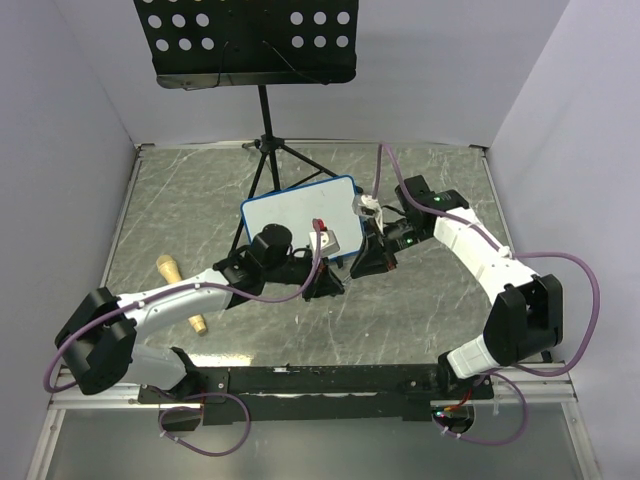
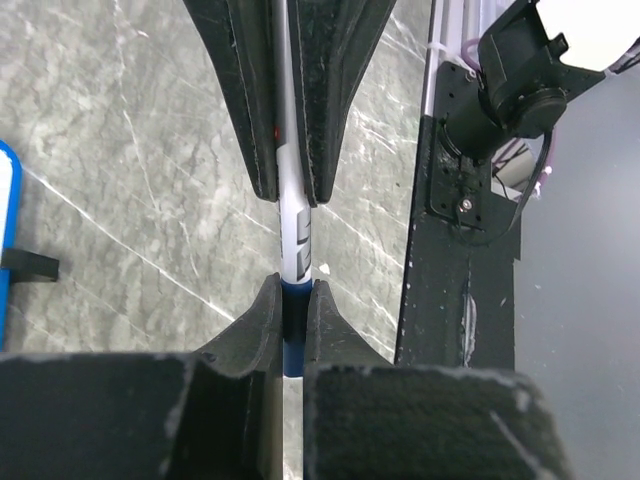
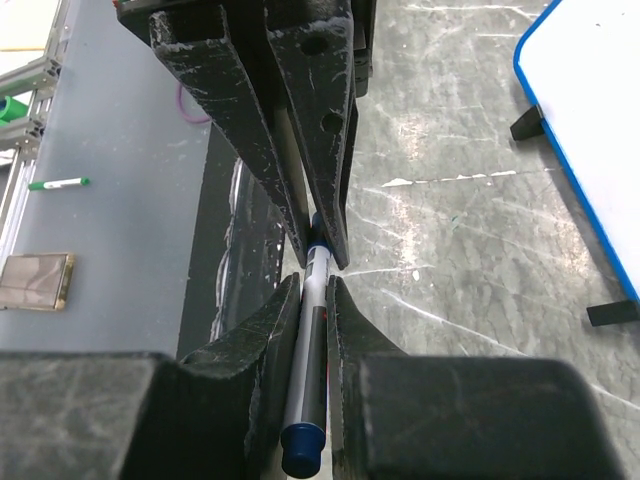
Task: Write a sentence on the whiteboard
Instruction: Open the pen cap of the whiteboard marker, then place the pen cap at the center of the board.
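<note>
The whiteboard, white with a blue frame, lies on the table's middle. No sentence shows on its face. A marker with a grey-white barrel and blue ends hangs between both grippers, just in front of the board. My left gripper is shut on the marker's blue end. My right gripper is shut on the barrel. In the wrist views the left gripper and the right gripper meet tip to tip. The board's corner shows to the upper right.
A black perforated music stand on a tripod rises behind the board. A wooden handle lies by the left arm. The black base rail runs along the near edge. Off the table lie a green pen and a brown pad.
</note>
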Robot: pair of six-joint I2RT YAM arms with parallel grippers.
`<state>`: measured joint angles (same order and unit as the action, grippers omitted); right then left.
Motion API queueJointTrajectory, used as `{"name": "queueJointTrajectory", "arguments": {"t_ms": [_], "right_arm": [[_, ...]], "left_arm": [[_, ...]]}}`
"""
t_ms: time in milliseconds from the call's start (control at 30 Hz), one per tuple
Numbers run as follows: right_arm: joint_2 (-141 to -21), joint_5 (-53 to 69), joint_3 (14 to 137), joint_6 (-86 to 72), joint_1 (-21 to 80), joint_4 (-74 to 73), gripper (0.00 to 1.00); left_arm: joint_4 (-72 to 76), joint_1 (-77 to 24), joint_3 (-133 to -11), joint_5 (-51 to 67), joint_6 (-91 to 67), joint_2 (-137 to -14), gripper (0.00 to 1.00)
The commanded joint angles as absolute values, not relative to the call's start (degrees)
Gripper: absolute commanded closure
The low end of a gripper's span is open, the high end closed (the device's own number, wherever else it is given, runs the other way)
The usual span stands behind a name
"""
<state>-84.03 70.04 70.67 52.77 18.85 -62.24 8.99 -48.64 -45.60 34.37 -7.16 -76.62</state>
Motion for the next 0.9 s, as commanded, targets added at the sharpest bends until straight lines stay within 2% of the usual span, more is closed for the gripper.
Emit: {"name": "queueJointTrajectory", "arguments": {"t_ms": [0, 333, 533, 633, 733, 767, 867], "right_arm": [[-82.4, 72.3, 73.6, 53.1, 16.4, -64.9, 1.0], [-83.5, 75.1, 76.8, 60.5, 9.1, -72.7, 1.0], [-82.8, 75.6, 75.9, 60.0, 7.4, -71.9, 1.0], [-81.1, 74.8, 73.2, 54.5, 5.9, -66.2, 1.0], [-77.0, 71.7, 68.0, 42.9, 4.1, -53.3, 1.0], [-75.6, 69.1, 66.1, 39.1, 3.7, -44.7, 1.0], [-71.5, 66.4, 60.7, 30.8, 2.6, -37.2, 1.0]], "left_arm": [[6.2, -48.1, -42.5, 33.6, -4.8, -74.8, 0.99], [2.7, -48.0, -43.4, 32.5, -3.6, -75.5, 0.99], [1.3, -48.1, -44.0, 31.9, -3.6, -77.2, 0.99], [2.0, -48.1, -43.2, 30.7, -5.6, -77.2, 0.99], [5.7, -48.1, -40.4, 28.3, -10.6, -77.3, 0.99], [6.8, -48.1, -38.3, 26.0, -12.2, -77.3, 0.99], [12.5, -48.0, -34.0, 21.6, -18.6, -77.2, 0.99]]}}
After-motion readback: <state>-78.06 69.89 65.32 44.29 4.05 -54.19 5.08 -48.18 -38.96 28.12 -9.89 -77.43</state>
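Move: The left fingers still pinch the blue cap and the right fingers the marker body. The body's gripped part lies about 3 cm ahead of the left hand, 4 cm to its right and 3 cm higher; from the right hand the cap is the reverse. The whiteboard's middle is roughly 12 cm ahead of the left hand, 7 cm left and 12 cm below; its nearer black foot is some 5 cm ahead, 1 cm right and 15 cm below. The right pulls the marker body about 7 cm right and forward; the left sinks 7 cm with the cap. ##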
